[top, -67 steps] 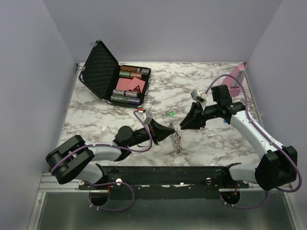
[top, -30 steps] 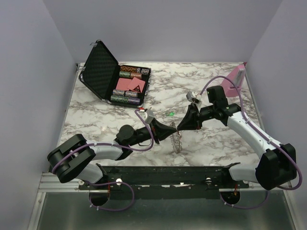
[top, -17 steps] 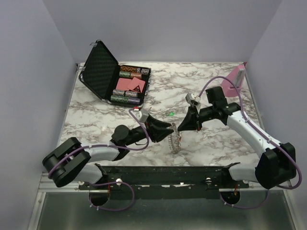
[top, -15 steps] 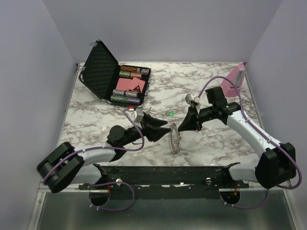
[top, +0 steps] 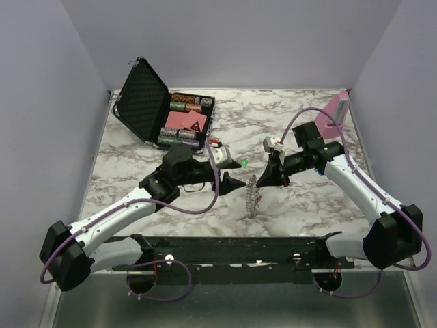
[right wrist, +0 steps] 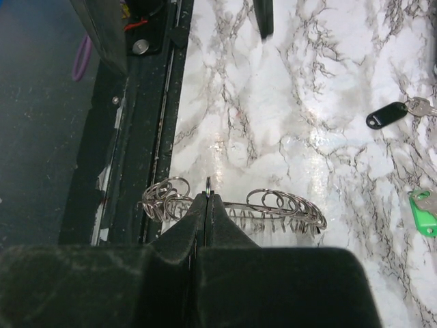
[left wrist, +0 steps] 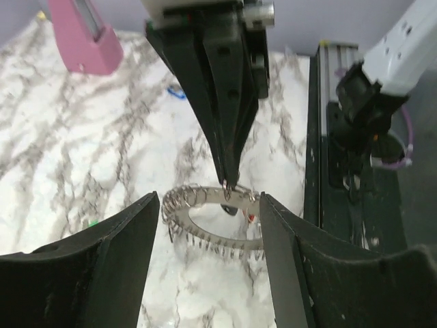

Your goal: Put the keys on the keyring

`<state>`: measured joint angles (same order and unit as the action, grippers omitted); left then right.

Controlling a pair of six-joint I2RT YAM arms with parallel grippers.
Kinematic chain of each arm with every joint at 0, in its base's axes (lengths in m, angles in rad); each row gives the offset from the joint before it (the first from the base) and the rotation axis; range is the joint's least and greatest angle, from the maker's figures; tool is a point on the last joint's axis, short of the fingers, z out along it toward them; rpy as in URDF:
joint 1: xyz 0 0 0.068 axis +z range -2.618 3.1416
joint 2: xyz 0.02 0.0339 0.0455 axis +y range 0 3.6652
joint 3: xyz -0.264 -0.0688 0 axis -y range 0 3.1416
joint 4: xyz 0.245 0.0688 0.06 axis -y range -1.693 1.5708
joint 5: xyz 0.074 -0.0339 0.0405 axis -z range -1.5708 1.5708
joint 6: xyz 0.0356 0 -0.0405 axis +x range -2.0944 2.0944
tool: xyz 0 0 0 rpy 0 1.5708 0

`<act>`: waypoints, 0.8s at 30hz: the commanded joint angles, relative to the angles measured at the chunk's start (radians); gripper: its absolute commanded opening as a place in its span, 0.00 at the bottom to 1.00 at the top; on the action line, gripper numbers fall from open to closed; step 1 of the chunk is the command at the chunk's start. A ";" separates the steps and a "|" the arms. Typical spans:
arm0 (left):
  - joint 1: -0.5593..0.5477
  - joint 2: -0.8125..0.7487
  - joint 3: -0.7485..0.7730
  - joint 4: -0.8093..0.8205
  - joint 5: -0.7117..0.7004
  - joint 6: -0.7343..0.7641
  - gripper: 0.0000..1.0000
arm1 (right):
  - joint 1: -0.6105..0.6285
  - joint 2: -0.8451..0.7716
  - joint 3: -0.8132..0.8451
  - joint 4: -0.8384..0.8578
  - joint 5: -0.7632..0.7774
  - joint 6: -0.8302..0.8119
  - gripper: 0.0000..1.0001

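Note:
The keyring [top: 253, 197] is a silvery loop strung with many small rings; it hangs on edge just above the marble. My right gripper [top: 260, 182] is shut on one small ring at its top [right wrist: 208, 193]. A red key [left wrist: 254, 219] lies on the table beneath the loop. My left gripper [top: 233, 182] is open just left of the keyring, its fingers [left wrist: 102, 266] spread either side of the loop [left wrist: 212, 220] without holding it. A green key [top: 243, 162] lies on the table behind the grippers. Near the green key [right wrist: 423, 205] in the right wrist view lies a black key [right wrist: 386, 115]. A blue key [left wrist: 176, 92] lies further off.
An open black case [top: 179, 119] of poker chips stands at the back left. A pink stand [top: 334, 113] is at the back right. The black rail [top: 232, 249] runs along the near table edge, close under the keyring.
My left gripper has opened, let go of the keyring and risen a little. My right gripper has shut on a small ring of the keyring and holds it.

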<state>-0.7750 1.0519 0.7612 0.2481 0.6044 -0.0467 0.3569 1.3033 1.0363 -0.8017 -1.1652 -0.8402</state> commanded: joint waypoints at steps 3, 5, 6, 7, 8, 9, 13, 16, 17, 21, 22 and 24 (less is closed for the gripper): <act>-0.069 0.112 0.092 -0.271 0.022 0.240 0.66 | 0.007 0.001 0.037 -0.051 0.016 -0.048 0.02; -0.084 0.149 0.124 -0.285 -0.009 0.252 0.64 | 0.007 0.002 0.036 -0.051 0.013 -0.049 0.02; -0.090 0.164 0.136 -0.286 -0.024 0.255 0.63 | 0.007 0.002 0.036 -0.051 0.012 -0.048 0.03; -0.096 0.181 0.150 -0.288 -0.035 0.255 0.60 | 0.007 0.001 0.036 -0.053 0.010 -0.049 0.02; -0.102 0.195 0.161 -0.291 -0.046 0.252 0.57 | 0.007 0.001 0.036 -0.051 0.009 -0.050 0.02; -0.106 0.207 0.176 -0.296 -0.051 0.251 0.55 | 0.007 0.002 0.036 -0.051 0.009 -0.050 0.02; -0.118 0.246 0.201 -0.299 -0.046 0.246 0.50 | 0.007 0.002 0.036 -0.053 0.002 -0.049 0.03; -0.127 0.267 0.208 -0.297 -0.046 0.240 0.44 | 0.007 0.002 0.036 -0.053 0.002 -0.048 0.03; -0.130 0.273 0.210 -0.299 -0.051 0.235 0.43 | 0.007 0.001 0.036 -0.053 0.001 -0.048 0.03; -0.142 0.292 0.216 -0.300 -0.066 0.232 0.39 | 0.007 0.001 0.034 -0.054 -0.007 -0.050 0.04; -0.142 0.296 0.216 -0.299 -0.071 0.231 0.39 | 0.007 0.001 0.034 -0.056 -0.010 -0.053 0.04; -0.144 0.301 0.219 -0.297 -0.075 0.229 0.39 | 0.007 -0.001 0.036 -0.056 -0.011 -0.051 0.04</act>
<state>-0.9115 1.3399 0.9543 -0.0448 0.5571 0.1791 0.3588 1.3033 1.0424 -0.8398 -1.1526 -0.8749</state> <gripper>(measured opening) 0.394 0.036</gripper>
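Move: The right fingertips already hold a small ring on the keyring, about 1 cm to the left of that hand and level with it. From the left hand, this small ring lies some 6 cm to the right, 1 cm back and 8 cm below. On the table some 25 cm below the left hand, the green tag is about 14 cm ahead and 4 cm right, and the black tag is 12 cm ahead and 8 cm left. The left hand sinks about 8 cm and reaches right, fingers tipping down and half closing around the right-held small ring. ##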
